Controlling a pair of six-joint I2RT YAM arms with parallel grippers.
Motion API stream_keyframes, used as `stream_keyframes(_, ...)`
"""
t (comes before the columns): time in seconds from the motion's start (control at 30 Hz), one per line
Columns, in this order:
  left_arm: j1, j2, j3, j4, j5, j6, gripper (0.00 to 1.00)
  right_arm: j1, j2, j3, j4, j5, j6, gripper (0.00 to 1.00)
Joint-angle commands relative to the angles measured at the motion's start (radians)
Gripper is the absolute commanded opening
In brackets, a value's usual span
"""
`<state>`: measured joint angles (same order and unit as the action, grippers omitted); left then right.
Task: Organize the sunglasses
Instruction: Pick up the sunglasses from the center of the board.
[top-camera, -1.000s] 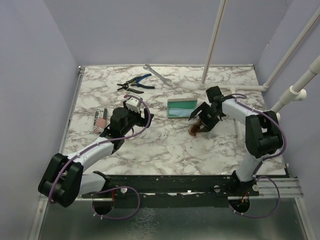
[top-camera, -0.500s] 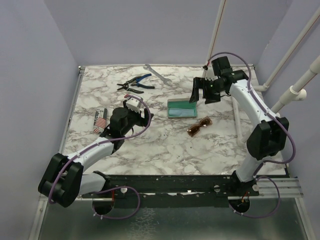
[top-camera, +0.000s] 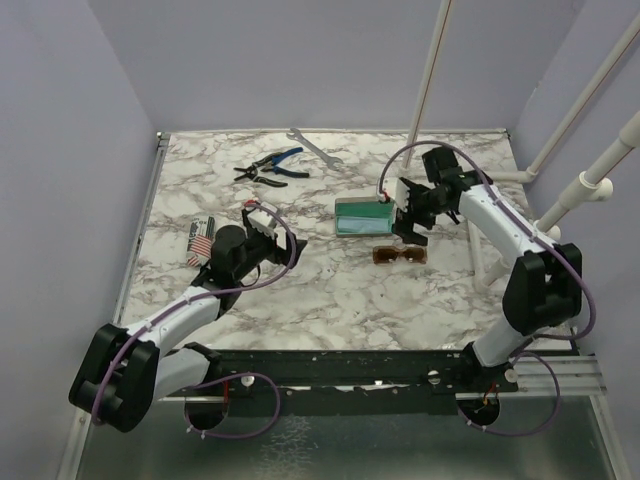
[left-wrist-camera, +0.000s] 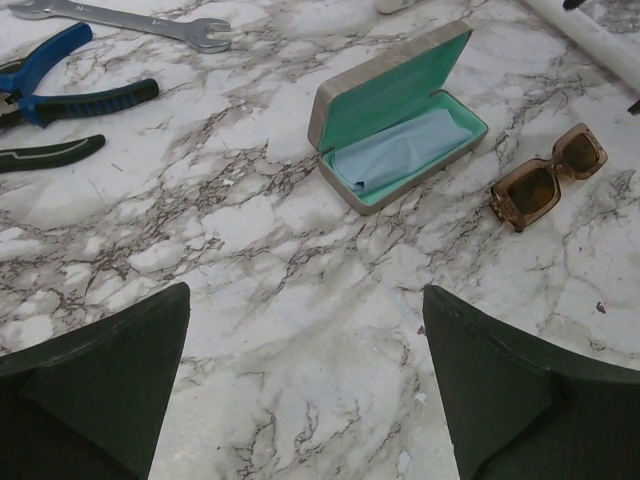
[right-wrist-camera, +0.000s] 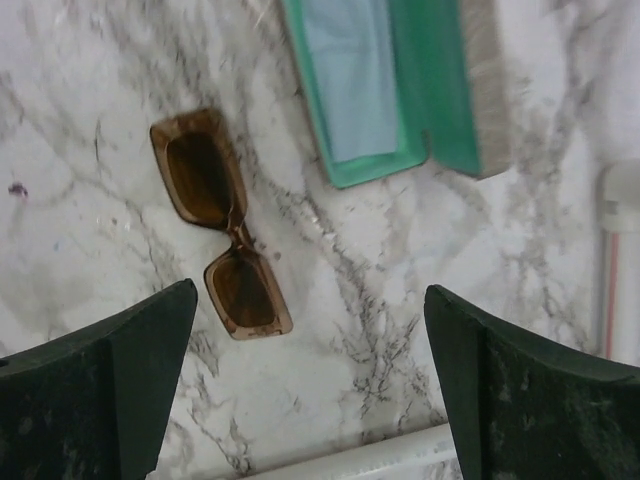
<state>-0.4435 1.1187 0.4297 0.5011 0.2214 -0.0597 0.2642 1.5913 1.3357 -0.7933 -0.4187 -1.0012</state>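
The sunglasses (top-camera: 400, 255), amber-brown lenses in a thick brown frame, lie flat on the marble table just in front of the open grey case (top-camera: 362, 215). The case has a teal lining and holds a light blue cloth (left-wrist-camera: 400, 155). My right gripper (top-camera: 409, 212) hovers open and empty beside the case's right end, just behind the sunglasses (right-wrist-camera: 220, 220), which show left of its jaws (right-wrist-camera: 310, 290). My left gripper (top-camera: 264, 226) is open and empty over bare table, well left of the case (left-wrist-camera: 400, 110) and sunglasses (left-wrist-camera: 548, 178), which lie ahead of its fingers (left-wrist-camera: 306, 300).
Blue-handled pliers (top-camera: 272, 165) and a steel wrench (top-camera: 315, 145) lie at the back left. A flag-printed pack (top-camera: 200, 242) sits by the left arm. White pipes (top-camera: 492, 262) run along the right side, one close under the right gripper (right-wrist-camera: 350, 460).
The right gripper left the sunglasses on the table, swung up to the back, then came down beside the case, opening wider. The sunglasses turned level with the case. The left gripper opened wider and shifted a little.
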Motion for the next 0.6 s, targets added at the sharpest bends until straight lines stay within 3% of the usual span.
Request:
stream_keyframes(0.0,0.015,-0.02,-0.047,0.044,0.061,-0.042,0.99,0.001,0.064,-0.055,-0.172,0.1,-0.293,1.0)
stream_keyframes(0.2,0.027,-0.016,-0.068,0.045,0.036,-0.06,0.99,0.005,0.033,-0.195,0.03,0.075,-0.262,0.99)
stream_keyframes(0.33,0.038,-0.01,-0.074,0.045,0.026,-0.067,0.99,0.007,-0.043,-0.429,0.386,0.102,-0.234,0.98)
stream_keyframes(0.57,0.048,0.006,-0.066,0.045,0.035,-0.074,0.99,0.007,0.028,-0.371,0.308,0.083,-0.243,0.96)
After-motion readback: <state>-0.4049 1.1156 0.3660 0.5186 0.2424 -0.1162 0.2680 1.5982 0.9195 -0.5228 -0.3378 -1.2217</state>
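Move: The sunglasses lie on the table about 4 cm back from the right hand, 2 cm to its left and some 13 cm below. The open green case stands about 5 cm ahead and 12 cm to the left of that hand, and a white pipe runs roughly 17 cm to its right, about level. From the left hand the sunglasses are some 26 cm to the right, 2 cm ahead and 14 cm below. No touch can be seen yet: the right hand heads for the right-hand lens of the sunglasses, sinking nearly 12 cm while drawing back some 4 cm and going 3 cm right, fingers kept wide open. Its wrist tilts steeper and turns about 10 degrees counter-clockwise, bringing the tips to either side of that lens. The left hand, empty, sinks about 2 cm. ##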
